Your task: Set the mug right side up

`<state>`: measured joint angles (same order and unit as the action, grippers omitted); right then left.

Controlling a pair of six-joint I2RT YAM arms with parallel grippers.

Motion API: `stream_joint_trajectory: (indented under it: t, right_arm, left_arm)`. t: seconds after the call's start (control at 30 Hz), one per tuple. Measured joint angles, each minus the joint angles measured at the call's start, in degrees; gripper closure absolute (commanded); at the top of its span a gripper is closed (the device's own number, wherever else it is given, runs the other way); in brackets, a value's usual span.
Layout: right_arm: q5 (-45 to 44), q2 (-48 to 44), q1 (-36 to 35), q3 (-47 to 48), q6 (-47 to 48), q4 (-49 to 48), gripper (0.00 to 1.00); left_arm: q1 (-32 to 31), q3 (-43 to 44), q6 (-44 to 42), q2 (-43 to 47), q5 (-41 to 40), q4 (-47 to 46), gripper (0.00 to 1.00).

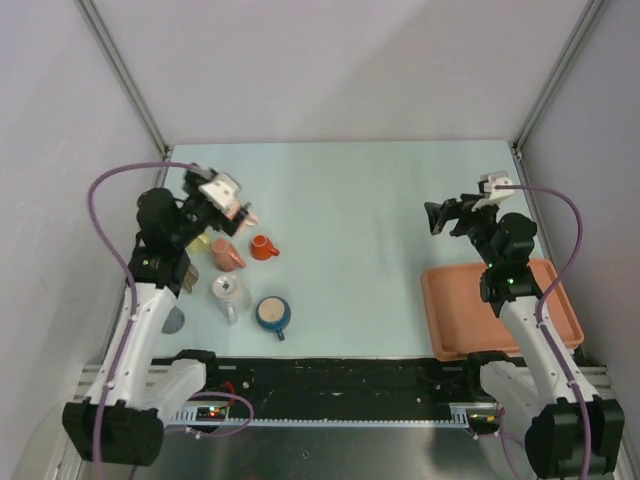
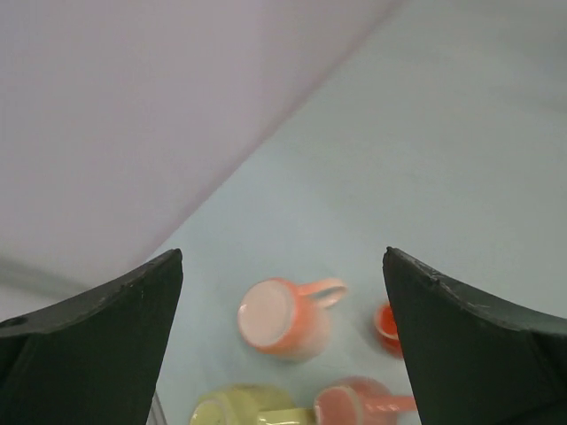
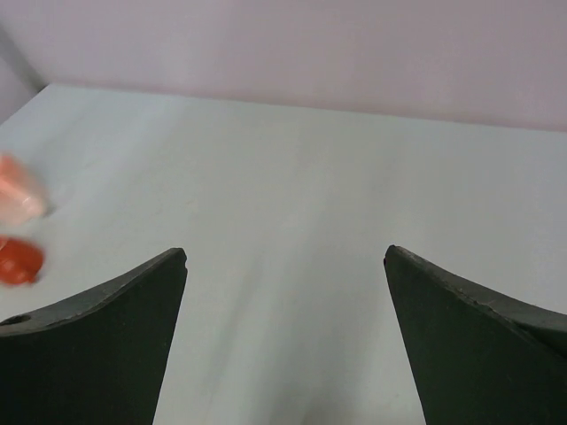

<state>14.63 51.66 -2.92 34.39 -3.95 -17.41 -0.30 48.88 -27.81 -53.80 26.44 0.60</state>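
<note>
A pink mug stands upside down on the pale table, its flat base up and its handle to the right in the left wrist view. From above the mug shows only partly beside the left gripper. My left gripper hangs above the mug, open, with nothing between its fingers; in the top view it is at the left of the table. My right gripper is raised at the right, pointing left, open and empty. The pink mug shows at the left edge of its view.
Around the pink mug stand a small red cup, a yellow mug upside down and a salmon mug. Nearer are a clear glass and a blue mug. An orange tray sits front right.
</note>
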Motion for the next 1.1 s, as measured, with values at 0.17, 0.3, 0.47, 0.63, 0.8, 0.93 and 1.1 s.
stream_joint_trajectory:
  t: [0.17,0.3,0.47,0.63,0.8,0.93,1.1]
  right_arm:
    - [3.3,-4.1,-7.7,3.0,2.4,11.6,0.00]
    - [3.2,-5.7,-14.7,3.0,2.6,18.6,0.00]
    - [-0.4,-5.9,-23.3,3.0,0.5,24.2,0.00]
    - [-5.3,-6.9,-30.0,3.0,-1.7,28.8,0.00]
    - [-9.8,-8.6,-33.0,2.8,-3.9,32.1,0.00]
    - [-12.0,-11.0,-33.2,1.0,-5.5,32.1,0.00]
    - [-12.9,-13.1,-33.2,-0.7,-6.6,32.1,0.00]
  left_arm:
    - [-20.1,5.2,-20.5,2.8,-1.4,26.4,0.07]
    - [-40.4,0.0,-34.6,3.2,-7.1,41.6,0.15]
    - [-53.2,-7.1,-45.8,1.8,-9.6,50.6,0.29]
    - [-59.3,-8.2,-49.4,-6.6,-10.0,52.4,0.33]
    - [-59.8,-10.4,-52.3,-10.6,-12.9,51.3,0.39]
    - [-59.9,-12.0,-53.6,-12.1,-15.2,49.9,0.44]
    - [-60.0,-13.9,-55.3,-13.3,-17.9,46.7,0.59]
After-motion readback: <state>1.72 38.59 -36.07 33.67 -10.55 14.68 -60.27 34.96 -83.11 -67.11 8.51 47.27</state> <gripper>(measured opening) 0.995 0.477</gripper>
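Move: Behind and below the raised left hand stands the upside-down blue mug, about 18 cm back, 8 cm to the right and 27 cm lower, its handle turned towards the bases. The white mug is roughly 10 cm to the left of it and 6 cm farther out; the red cup and the dark pink mug stand nearly under the hand, about 5 cm right and 4 cm left. From the right hand, the blue mug is some 40 cm left, 18 cm back and 23 cm lower. Swinging back about 24 cm and down some 28 cm, with 10 cm to the right made early on, the left hand turns from level to fingers-down and ends in a slower sink around the blue mug's handle. Its wide-open fingers narrow to about half, one on each side of the handle. The right hand, still open, comes back and left towards the mug, lowering some and tipping down about 20 degrees. ##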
